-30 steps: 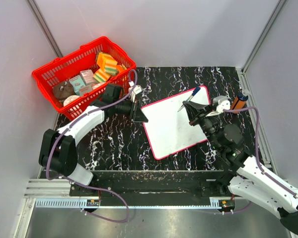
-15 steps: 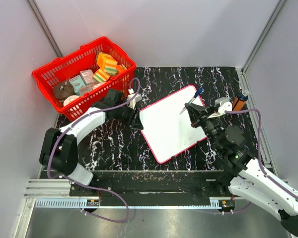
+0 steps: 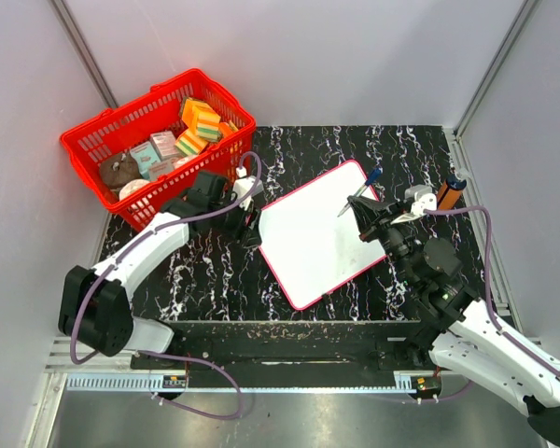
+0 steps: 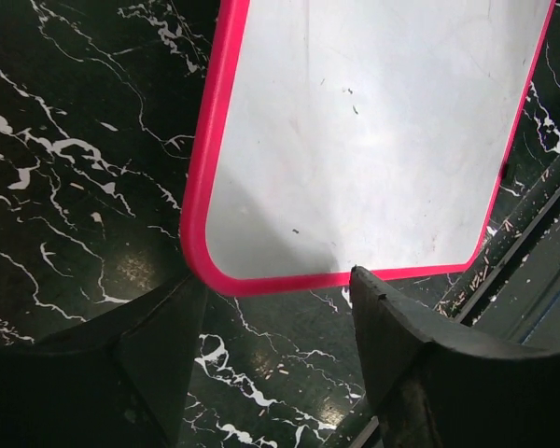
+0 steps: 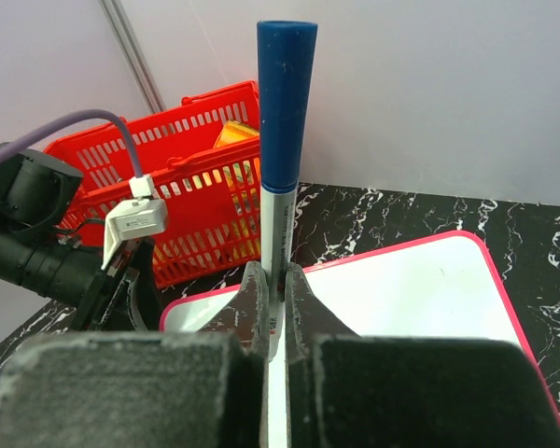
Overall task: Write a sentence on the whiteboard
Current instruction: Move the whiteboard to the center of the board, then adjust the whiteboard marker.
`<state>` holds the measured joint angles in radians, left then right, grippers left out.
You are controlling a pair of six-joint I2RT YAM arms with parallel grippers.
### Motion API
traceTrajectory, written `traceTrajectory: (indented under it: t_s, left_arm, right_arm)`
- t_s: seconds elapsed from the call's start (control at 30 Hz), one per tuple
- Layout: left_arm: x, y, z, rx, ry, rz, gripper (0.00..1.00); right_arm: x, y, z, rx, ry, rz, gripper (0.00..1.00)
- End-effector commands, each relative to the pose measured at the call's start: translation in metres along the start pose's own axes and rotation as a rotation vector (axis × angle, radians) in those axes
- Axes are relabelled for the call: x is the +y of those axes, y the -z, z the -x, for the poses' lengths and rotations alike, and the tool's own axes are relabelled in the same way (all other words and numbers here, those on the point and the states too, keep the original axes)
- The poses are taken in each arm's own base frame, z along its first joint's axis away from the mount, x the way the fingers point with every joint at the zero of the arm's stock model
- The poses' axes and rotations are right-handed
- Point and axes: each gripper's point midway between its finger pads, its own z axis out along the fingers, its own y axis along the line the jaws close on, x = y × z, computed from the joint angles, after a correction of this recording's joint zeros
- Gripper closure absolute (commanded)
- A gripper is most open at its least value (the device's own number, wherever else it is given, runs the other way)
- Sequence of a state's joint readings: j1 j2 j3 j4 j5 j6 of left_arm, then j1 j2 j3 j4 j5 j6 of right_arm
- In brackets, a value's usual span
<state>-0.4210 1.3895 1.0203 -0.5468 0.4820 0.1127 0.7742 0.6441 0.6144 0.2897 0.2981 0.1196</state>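
The whiteboard (image 3: 317, 233) lies tilted on the black marble table, white with a pink rim (image 4: 261, 280). No sentence is in view on its face, only faint specks. My left gripper (image 3: 247, 224) stands open at the board's left corner. In the left wrist view its fingertips (image 4: 378, 308) sit just short of the rim, with bare table between them. My right gripper (image 3: 366, 219) is shut on a blue-capped marker (image 5: 285, 121). The marker (image 3: 357, 197) hangs over the board's far right corner, with the whiteboard (image 5: 401, 299) beneath it.
A red basket (image 3: 159, 145) holding sponges and small boxes stands at the back left, close behind my left arm, and shows as the basket (image 5: 196, 187) in the right wrist view. An orange and black cylinder (image 3: 451, 191) stands at the table's right edge. Grey walls enclose the table.
My left gripper has opened, let go of the board's left corner and drawn back a little. The board has turned and slid slightly left. The right gripper still holds the marker.
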Motion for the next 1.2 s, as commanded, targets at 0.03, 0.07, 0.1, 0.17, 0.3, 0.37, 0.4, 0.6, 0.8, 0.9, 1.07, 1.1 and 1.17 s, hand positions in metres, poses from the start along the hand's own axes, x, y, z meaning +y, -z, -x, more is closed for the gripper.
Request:
traceTrajectory:
  t_s: [0.03,0.07,0.1,0.17,0.3,0.37,0.4,0.6,0.8,0.9,1.07,1.1,1.17]
  left_arm:
    - [0.0,0.017,0.027,-0.083,-0.063,0.035,0.32]
    - [-0.001,0.018,0.03,-0.091,-0.067,0.032,0.32]
    - [-0.003,0.017,0.031,-0.092,-0.069,0.023,0.32]
    - [-0.003,0.018,0.032,-0.092,-0.069,0.023,0.31]
    - [0.002,0.026,0.032,-0.101,-0.07,0.073,0.3]
    - [0.005,0.036,0.035,-0.124,-0.069,0.124,0.2]
    - [0.012,0.041,0.032,-0.117,-0.06,0.175,0.13]
    - [0.03,0.086,0.033,-0.183,-0.009,0.401,0.01]
    - [-0.021,0.131,0.072,-0.393,0.014,0.261,0.01]
    - [-0.074,0.137,0.103,-0.47,-0.018,0.008,0.01]
    - [-0.156,0.15,0.157,-0.537,-0.123,-0.297,0.01]
    - [-0.16,0.14,0.164,-0.526,-0.118,-0.319,0.01]
    - [-0.178,0.134,0.174,-0.517,-0.126,-0.391,0.01]
  right_arm:
    - [0.002,-0.001,0.008,-0.029,-0.027,-0.003,1.0]
    - [0.002,-0.001,0.009,-0.029,-0.029,-0.003,1.0]
    - [0.001,-0.001,0.008,-0.028,-0.026,-0.005,1.0]
    - [0.001,0.0,0.01,-0.031,-0.029,-0.004,1.0]
    - [0.002,0.001,0.01,-0.03,-0.035,-0.004,1.0]
    - [0.002,0.001,0.009,-0.027,-0.039,-0.005,1.0]
    - [0.001,0.001,0.009,-0.028,-0.044,-0.006,1.0]
    - [0.003,0.0,0.011,-0.033,-0.054,0.003,1.0]
    - [0.014,-0.001,0.018,-0.036,-0.068,0.047,1.0]
    - [0.034,0.0,0.026,-0.047,-0.081,0.156,1.0]
    - [0.062,0.0,0.039,-0.051,-0.1,0.295,1.0]
    - [0.068,0.001,0.044,-0.058,-0.105,0.32,1.0]
    - [0.07,0.001,0.051,-0.074,-0.127,0.327,1.0]
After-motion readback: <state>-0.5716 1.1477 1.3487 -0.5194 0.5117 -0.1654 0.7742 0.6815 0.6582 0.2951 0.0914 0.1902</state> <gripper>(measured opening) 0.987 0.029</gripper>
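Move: Up to the left hand's right lies the marker, upright in the right hand's shut fingers: about 18 cm right, level with the left hand front to back, and 23 cm higher. The whiteboard's middle is about 15 cm right of the left hand, 1 cm back and 5 cm below. The red basket stands about 20 cm left and 16 cm ahead. From the right hand, the marker is at its fingertips, and the whiteboard's middle lies 3 cm left, 1 cm ahead and 26 cm below. Leaving the whiteboard's left corner, the left hand rises some 22 cm towards the marker, slowly at first, drifting about 5 cm left before sweeping some 11 cm right and slightly back. Its fingers spread fully and tip up to point more level and rightward. Late on, the right hand, still gripping the marker, shifts about 4 cm left and a little back, turning counter-clockwise. ##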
